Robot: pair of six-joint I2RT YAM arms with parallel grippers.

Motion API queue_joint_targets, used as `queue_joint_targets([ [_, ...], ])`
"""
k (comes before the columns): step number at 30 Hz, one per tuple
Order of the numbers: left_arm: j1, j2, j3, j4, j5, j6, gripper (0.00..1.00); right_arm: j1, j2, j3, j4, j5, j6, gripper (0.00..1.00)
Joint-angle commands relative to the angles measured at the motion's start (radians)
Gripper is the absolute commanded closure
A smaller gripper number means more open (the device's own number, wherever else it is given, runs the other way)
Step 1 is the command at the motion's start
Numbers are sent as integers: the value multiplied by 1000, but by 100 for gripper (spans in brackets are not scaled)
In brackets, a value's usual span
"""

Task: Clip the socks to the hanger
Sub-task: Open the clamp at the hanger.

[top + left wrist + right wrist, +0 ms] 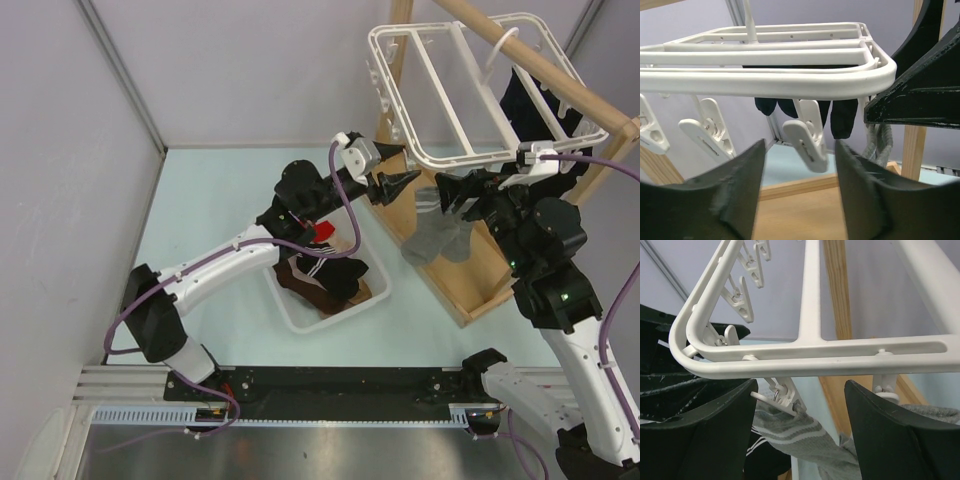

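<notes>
The white hanger (470,95) hangs from a wooden pole at the back right. A grey sock (440,238) with white stripes dangles from a clip (785,394) on its near bar, and dark socks (530,100) hang on its far side. My left gripper (405,183) is open just left of the grey sock. In its wrist view an empty white clip (805,137) hangs past the wide-apart fingers (735,200). My right gripper (452,190) is open too, facing the left one under the hanger's near corner. The clipped grey sock (807,432) sits between its fingertips (880,430) without being gripped.
A white basket (285,305) on the table under the left arm holds brown and black socks (325,280). The wooden rack's base (480,270) and upright post (398,70) stand beneath and behind the hanger. More empty clips (707,132) dangle along the hanger's bars.
</notes>
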Motion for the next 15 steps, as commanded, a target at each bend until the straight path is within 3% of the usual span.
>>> queue_joint_targets([
  [1, 6, 8, 47, 38, 35, -28, 46, -6, -18, 8, 19, -3, 0, 25],
  [15, 2, -4, 54, 18, 40, -51, 90, -6, -75, 8, 35, -118, -28, 25],
])
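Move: The empty clamp under the hanger's left edge already sits between the open left fingers, its middle about 1 cm farther right and 1 cm above the left hand point. The next clamp on that edge is roughly 7 cm ahead and 2 cm left of that hand; the clamp holding the gray socks is about 4 cm back and 9 cm right, level with it. From the right hand, the empty clamp lies some 3 cm ahead, 11 cm left and 1 cm up. Hold the left gripper almost in place under the hanger's left edge, fingers pointing right and slightly up, and close it from about two-thirds open to roughly a fifth, so the pads pinch the empty clamp from both sides. Meanwhile draw the right gripper, kept wide open, about 1.5 cm back and 1 cm up, away from the clamp with the gray socks. ##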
